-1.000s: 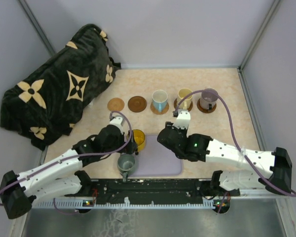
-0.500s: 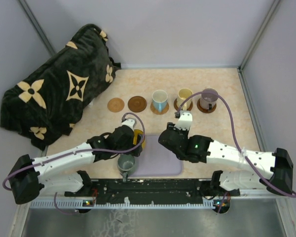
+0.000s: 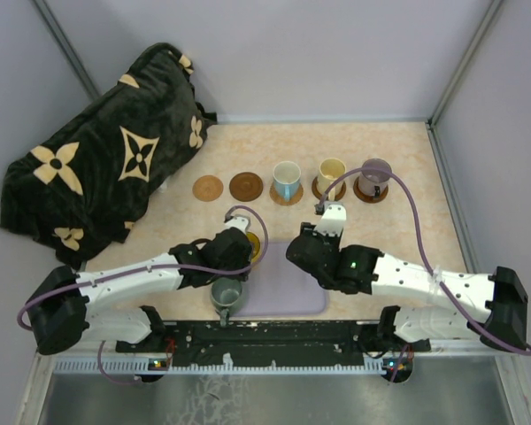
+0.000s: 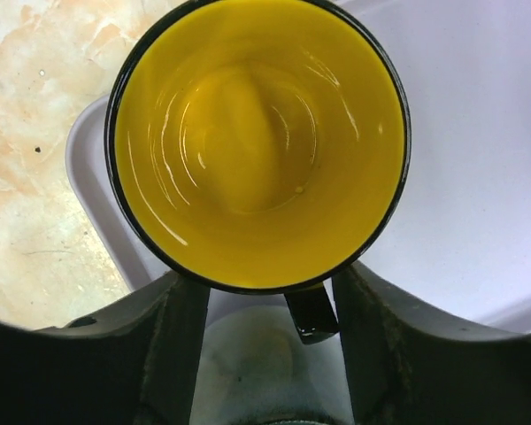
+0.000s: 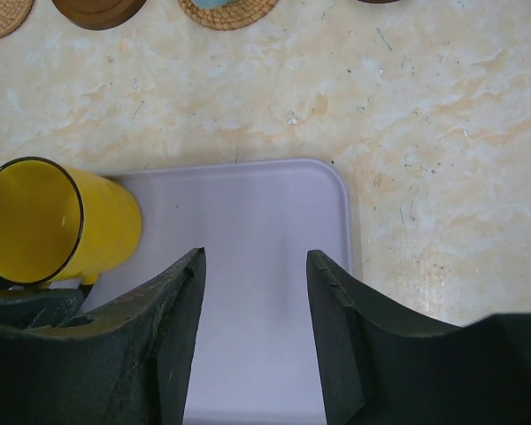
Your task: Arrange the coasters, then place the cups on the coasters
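Observation:
The yellow cup stands on the left end of the lavender tray. My left gripper is closing on it, a finger at each side and the black handle in the gap. A grey-green cup stands near the front edge. Two coasters lie bare, one light tan and one dark brown. To their right, the white cup, cream cup and purple-grey cup each sit on a coaster. My right gripper hangs open over the tray, holding nothing.
A dark flower-patterned blanket is heaped at the back left. Grey walls close in the marbled table at the back and sides. The two arms nearly meet over the tray.
My left gripper has slid right onto the yellow cup, and its jaws have narrowed around it. The right arm has barely shifted.

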Robot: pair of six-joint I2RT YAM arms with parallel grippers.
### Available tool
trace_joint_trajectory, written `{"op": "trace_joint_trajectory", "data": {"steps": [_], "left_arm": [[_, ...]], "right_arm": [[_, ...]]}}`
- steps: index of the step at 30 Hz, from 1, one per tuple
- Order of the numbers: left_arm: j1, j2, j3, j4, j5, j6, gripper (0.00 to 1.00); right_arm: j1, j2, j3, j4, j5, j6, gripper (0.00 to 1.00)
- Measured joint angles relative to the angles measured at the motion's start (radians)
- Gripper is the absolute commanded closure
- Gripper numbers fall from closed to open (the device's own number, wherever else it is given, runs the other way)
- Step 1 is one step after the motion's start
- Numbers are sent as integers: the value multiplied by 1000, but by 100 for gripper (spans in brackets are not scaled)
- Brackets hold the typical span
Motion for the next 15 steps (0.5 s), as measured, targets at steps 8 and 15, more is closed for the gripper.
{"op": "trace_joint_trajectory", "data": {"steps": [8,15], "left_arm": [[-4,12,0,0,-4,-5,78],[-4,11,0,3,-6,-2,100]], "right_arm": [[0,0,0,11,-5,0,49],[0,0,0,24,-15,-1,48]]}}
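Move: The yellow cup stands with its middle about 5 cm ahead of the left hand and 2 cm to its right, its black handle already between the fingers, nearer the right one. The grey cup is some 7 cm behind the hand and 2 cm left. The empty dark brown coaster lies about 22 cm ahead, 1 cm right and 5 cm lower, with the white cup 11 cm to the right of that coaster. From the right hand, the yellow cup lies about 17 cm left, 2 cm ahead and 10 cm below. The yellow cup's handle gets pinched between the left fingers, which go on closing from about two-thirds open to a quarter and stop there on the handle. The left hand otherwise stays in place over the tray, sinking only a few millimetres, its wrist unturned, fingers still slanting down and forward. ##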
